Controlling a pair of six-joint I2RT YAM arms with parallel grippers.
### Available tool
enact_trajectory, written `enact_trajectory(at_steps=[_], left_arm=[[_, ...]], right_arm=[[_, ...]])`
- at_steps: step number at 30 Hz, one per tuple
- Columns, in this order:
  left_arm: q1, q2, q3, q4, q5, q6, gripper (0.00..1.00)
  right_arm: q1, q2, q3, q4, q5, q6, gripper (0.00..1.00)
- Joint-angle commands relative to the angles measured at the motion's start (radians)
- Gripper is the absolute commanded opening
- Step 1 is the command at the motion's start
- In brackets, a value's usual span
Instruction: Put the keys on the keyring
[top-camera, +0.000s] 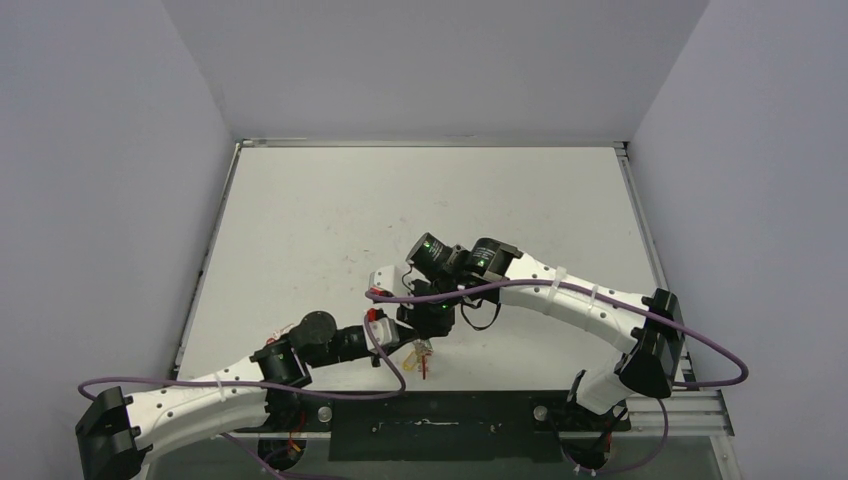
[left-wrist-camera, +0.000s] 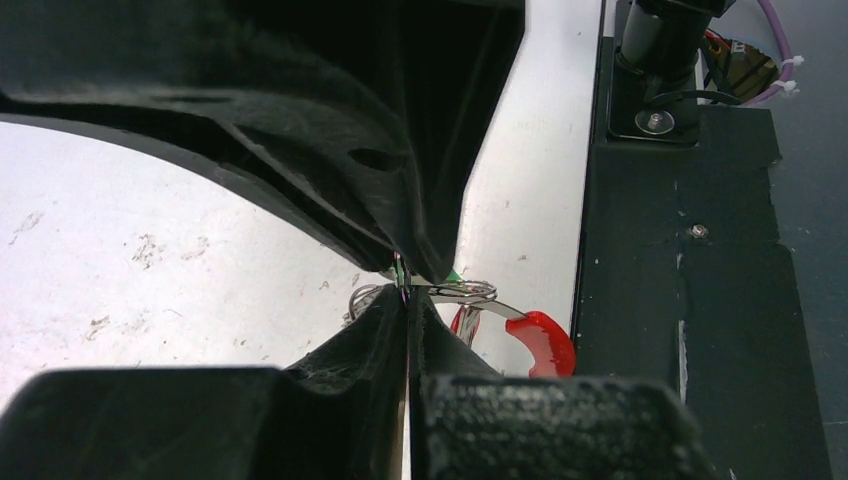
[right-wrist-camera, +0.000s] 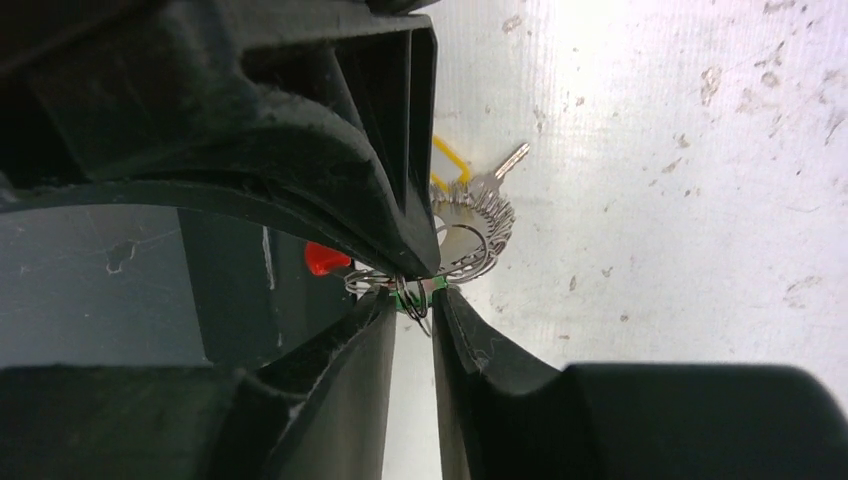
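Observation:
Both grippers meet well above the near part of the table. My left gripper (left-wrist-camera: 408, 300) is shut on a thin green tag edge and wire at the rim of the keyring (left-wrist-camera: 470, 291), whose red plastic piece (left-wrist-camera: 540, 340) hangs to the right. My right gripper (right-wrist-camera: 418, 298) faces it with jaws a little apart, the green tag (right-wrist-camera: 432, 286) between them. A bunch of silver keys (right-wrist-camera: 480, 215) with a yellow tag (right-wrist-camera: 448, 160) hangs beyond. From above, the keys (top-camera: 420, 352) dangle between the left gripper (top-camera: 402, 348) and right gripper (top-camera: 428, 322).
The black base plate (top-camera: 430, 425) runs along the near table edge, right below the bunch. A purple cable (top-camera: 450, 290) loops over the right wrist. The scuffed white table (top-camera: 420, 200) stretches back to grey walls on three sides.

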Motion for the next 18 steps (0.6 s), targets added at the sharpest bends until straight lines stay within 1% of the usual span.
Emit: enact_trajectory(at_steps=[1,2,4,7,10,13,18], left_arm=[[-0.004,-0.026,-0.018,0.083,-0.038,-0.024,0.00],[-0.004,-0.034,-0.025,0.092,-0.048,-0.025,0.00],[-0.004,-0.054,-0.042,0.115,-0.061,-0.032,0.00],[-0.004,-0.093,-0.084,0.177,-0.077,-0.048,0.00],[-0.004,-0.133,-0.130,0.260,-0.079,-0.056,0.00],[-0.004,-0.160,-0.164,0.321,-0.064,-0.052,0.00],[-0.004,-0.179,-0.187,0.379,-0.026,-0.042,0.00]], right_arm=[[-0.009,-0.049,-0.031,0.121,-0.027,0.002,0.29],[-0.019,-0.063,-0.046,0.139,-0.033,-0.002,0.37],[-0.050,-0.103,-0.089,0.195,-0.064,-0.004,0.46],[-0.111,-0.191,-0.189,0.301,-0.190,-0.024,0.50],[-0.171,-0.293,-0.301,0.445,-0.290,-0.037,0.50],[-0.192,-0.365,-0.388,0.541,-0.333,-0.052,0.50],[-0.196,-0.405,-0.468,0.668,-0.403,-0.039,0.46]])
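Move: The left fingers already pinch a wire loop of the keyring. The middle of the bunch hangs about 2 cm back, 1 cm right and 4 cm below them, its red end some 4 cm back, 1 cm right and 3 cm down. From the right hand, whose fingers have just begun to part there, the keyring's middle is about 2 cm back, level sideways and 5 cm below; the green key sits 1 cm back, level sideways and 2 cm down. Open the right gripper to about half and clear the keyring: ease it forward, then pull up about 3 cm and away to the right, swinging its fingertips up some 30 degrees towards level. Keep the left fingers shut on the wire loop; shift them about 1.5 cm left, dipping slightly before rising again, and tip them up a little. ##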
